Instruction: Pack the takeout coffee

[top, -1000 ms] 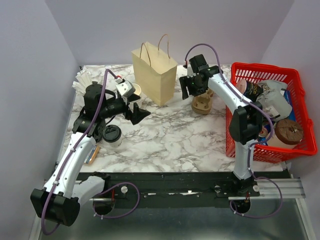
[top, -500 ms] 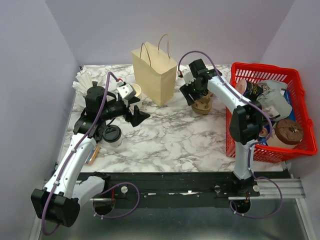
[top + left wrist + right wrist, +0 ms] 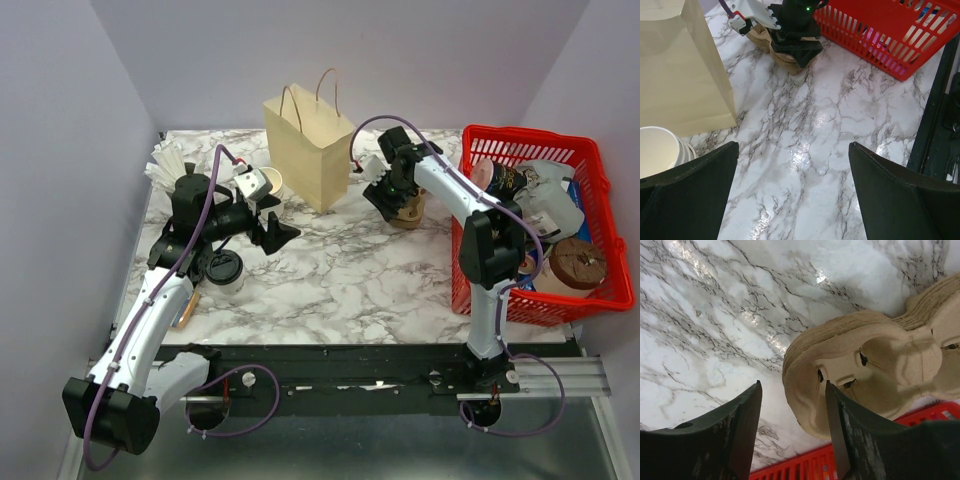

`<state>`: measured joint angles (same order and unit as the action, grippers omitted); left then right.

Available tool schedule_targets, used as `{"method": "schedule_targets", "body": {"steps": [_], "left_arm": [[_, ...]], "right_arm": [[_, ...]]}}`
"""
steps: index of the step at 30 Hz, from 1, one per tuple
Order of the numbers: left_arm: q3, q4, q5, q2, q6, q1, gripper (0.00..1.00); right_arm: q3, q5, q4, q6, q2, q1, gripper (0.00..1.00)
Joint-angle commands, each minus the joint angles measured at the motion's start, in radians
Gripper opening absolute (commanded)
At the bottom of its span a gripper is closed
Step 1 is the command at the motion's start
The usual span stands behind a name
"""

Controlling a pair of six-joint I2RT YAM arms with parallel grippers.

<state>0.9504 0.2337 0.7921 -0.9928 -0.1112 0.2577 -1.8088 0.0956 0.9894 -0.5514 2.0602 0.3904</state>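
The takeout coffee (image 3: 224, 268), a small white cup with a black lid, stands at the left of the marble table beside my left forearm. My left gripper (image 3: 278, 232) (image 3: 794, 145) hovers open over bare marble to the cup's right, with nothing between its fingers. The tan paper bag (image 3: 308, 145) (image 3: 680, 65) stands upright at the back. My right gripper (image 3: 392, 198) (image 3: 793, 385) is open, tilted down over a stack of brown pulp cup carriers (image 3: 410, 212) (image 3: 875, 375). Its jaws straddle the stack's near rim, one finger outside and one over a cup recess.
A stack of lidless white cups (image 3: 268, 180) (image 3: 657, 147) stands left of the bag. A red basket (image 3: 600, 290) (image 3: 880, 35) with bottles and packets fills the right side. White wrapped items (image 3: 165, 165) lie at the far left corner.
My right gripper has dropped and shifted slightly right and toward the front, onto the edge of the carrier stack, and its jaws have narrowed. The left arm has barely moved.
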Motion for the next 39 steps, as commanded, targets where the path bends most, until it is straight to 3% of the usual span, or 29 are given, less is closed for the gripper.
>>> {"method": "schedule_targets", "body": {"steps": [1,5,19,26,39], "left_arm": [[-0.013,-0.025,-0.016,0.006,0.002,0.002,0.99],[-0.012,-0.025,-0.017,0.005,0.004,0.002,0.99],[-0.025,-0.05,-0.014,-0.001,0.021,-0.003,0.99],[-0.025,-0.056,-0.013,-0.006,0.025,-0.005,0.99],[-0.033,-0.085,-0.007,-0.006,0.05,-0.005,0.99]], "right_arm": [[0.025,0.015,0.014,-0.048,-0.022,-0.008,0.6],[0.028,0.026,0.006,-0.051,-0.023,-0.007,0.53],[0.022,0.009,-0.003,-0.074,-0.012,-0.007,0.45],[0.022,-0.002,-0.011,-0.076,-0.009,-0.007,0.36],[0.065,-0.079,-0.074,-0.136,-0.094,-0.007,0.22]]}}
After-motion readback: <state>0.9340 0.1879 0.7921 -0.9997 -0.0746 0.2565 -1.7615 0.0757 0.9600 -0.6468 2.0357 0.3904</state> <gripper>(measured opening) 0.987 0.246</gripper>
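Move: Just over the near-left rim of the cup carrier, the right hand points down with its fingers partly open; the carrier's middle lies about 7 cm ahead, 4 cm to the right and 3 cm below. From this hand the paper bag stands some 19 cm left and 10 cm ahead, the red basket's middle about 36 cm right and 4 cm back. From the left hand, the carrier is roughly 20 cm ahead, 30 cm right and 22 cm below. Closing the right fingers on the near-left wall of the cup carrier, one tip outside it and the other inside the near well, the hand first eases down and back by only about half a centimetre, then holds its place pointing down. The gap shrinks from about 60 to 25 percent of full opening, pinching the rim, while the wrist turns some 5 degrees counter-clockwise. ##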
